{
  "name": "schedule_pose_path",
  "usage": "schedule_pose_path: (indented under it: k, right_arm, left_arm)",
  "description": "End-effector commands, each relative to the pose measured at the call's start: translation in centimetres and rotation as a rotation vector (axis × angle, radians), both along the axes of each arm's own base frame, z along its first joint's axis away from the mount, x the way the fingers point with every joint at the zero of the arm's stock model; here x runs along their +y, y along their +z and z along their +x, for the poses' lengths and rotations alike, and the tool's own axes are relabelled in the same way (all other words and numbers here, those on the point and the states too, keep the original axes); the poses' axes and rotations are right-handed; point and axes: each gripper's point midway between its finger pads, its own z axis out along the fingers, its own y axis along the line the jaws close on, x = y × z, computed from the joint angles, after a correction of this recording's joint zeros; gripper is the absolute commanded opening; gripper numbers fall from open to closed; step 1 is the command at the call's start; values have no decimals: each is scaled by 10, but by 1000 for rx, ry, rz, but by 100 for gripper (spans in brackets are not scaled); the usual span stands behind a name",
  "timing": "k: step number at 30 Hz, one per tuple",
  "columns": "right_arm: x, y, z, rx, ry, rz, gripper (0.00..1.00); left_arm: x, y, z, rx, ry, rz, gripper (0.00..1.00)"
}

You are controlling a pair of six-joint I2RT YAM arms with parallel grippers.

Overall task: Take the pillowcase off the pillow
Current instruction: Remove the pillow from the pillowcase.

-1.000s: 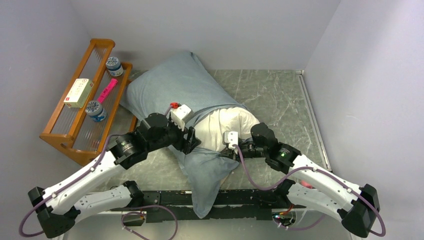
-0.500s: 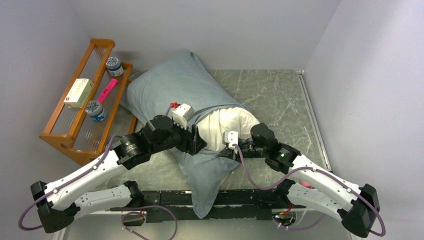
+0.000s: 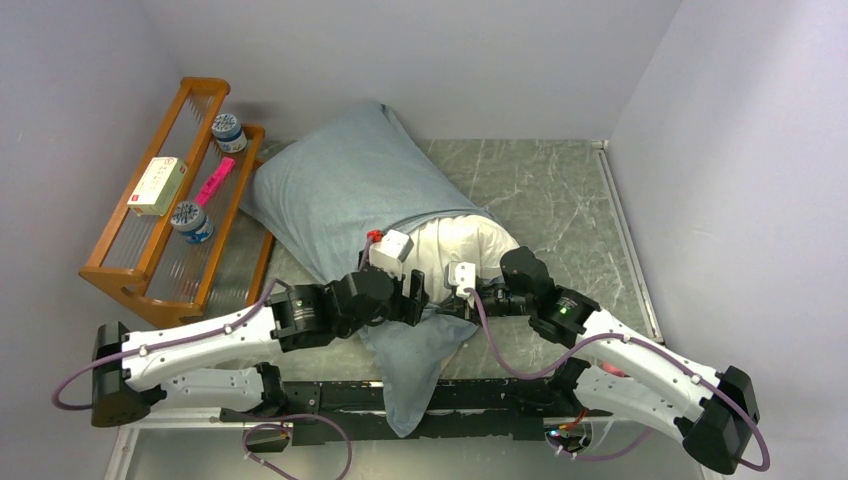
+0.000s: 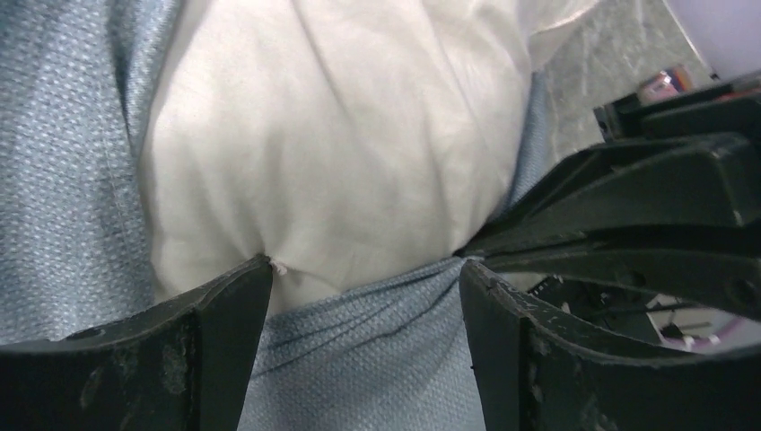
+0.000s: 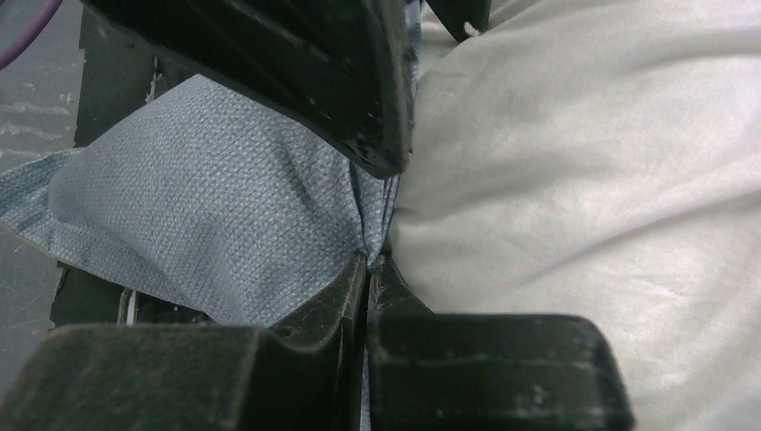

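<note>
The grey-blue pillowcase (image 3: 335,185) lies slantwise on the table, and its loose open end (image 3: 415,350) trails to the near edge. The white pillow (image 3: 455,245) bulges out of the opening. My left gripper (image 3: 422,298) is open at the opening's lower edge. In the left wrist view its fingers (image 4: 235,310) straddle a stretched fold of pillowcase (image 4: 359,350) just below the pillow (image 4: 341,135). My right gripper (image 3: 452,304) is shut on the pillowcase hem (image 5: 372,215) right beside the pillow (image 5: 583,180), tip to tip with the left gripper (image 5: 363,90).
A wooden rack (image 3: 130,275) stands at the left with two blue-lidded jars (image 3: 228,131), a white box (image 3: 157,185) and a pink item (image 3: 213,181). Walls close in at the back and right. The black base rail (image 3: 480,400) runs along the near edge under the hanging cloth.
My left arm has shifted a little right and toward the near edge, bringing its gripper slightly closer to the right gripper; its jaws opened wider. The right arm has not moved.
</note>
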Motion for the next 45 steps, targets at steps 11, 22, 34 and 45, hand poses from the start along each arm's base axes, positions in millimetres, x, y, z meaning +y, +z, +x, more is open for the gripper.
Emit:
schedule_pose_path:
  k: [11,22,34,45]
  right_arm:
    - [4,-1,-13,8,49,32,0]
    - [3,9,-14,-21,60,29,0]
    - [7,32,-28,-37,137,39,0]
    - [3,53,-43,0,155,75,0]
  left_arm:
    - [-12,-27,30,-98,167,63,64]
    - [-40,-13,46,-191,125,40,5]
    - [-51,20,92,-227,127,-13,5]
    - [-44,29,110,-268,153,-40,5]
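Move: The bare cream pillow lies just below the open left gripper; the spot to pinch is about 3 cm ahead, 2 cm right and 3 cm down. The middle of the bare part is some 9 cm ahead and 7 cm right. The near rim of the pillowcase, held by the right gripper, is about 2 cm back and 3 cm right, the far rim roughly 14 cm ahead and 4 cm right. From the right gripper the pinch spot is about 5 cm ahead and 1 cm left. Bring the left gripper forward, down and slightly right onto the bare pillow, shut its fingers on a fold of the cream cloth, then draw the fold forward about 5 cm, a little right and up, away from the right gripper. Keep the right fingers shut on the near rim of the pillowcase, letting that hand dip about 1 cm, then rise nearly 3 cm. ##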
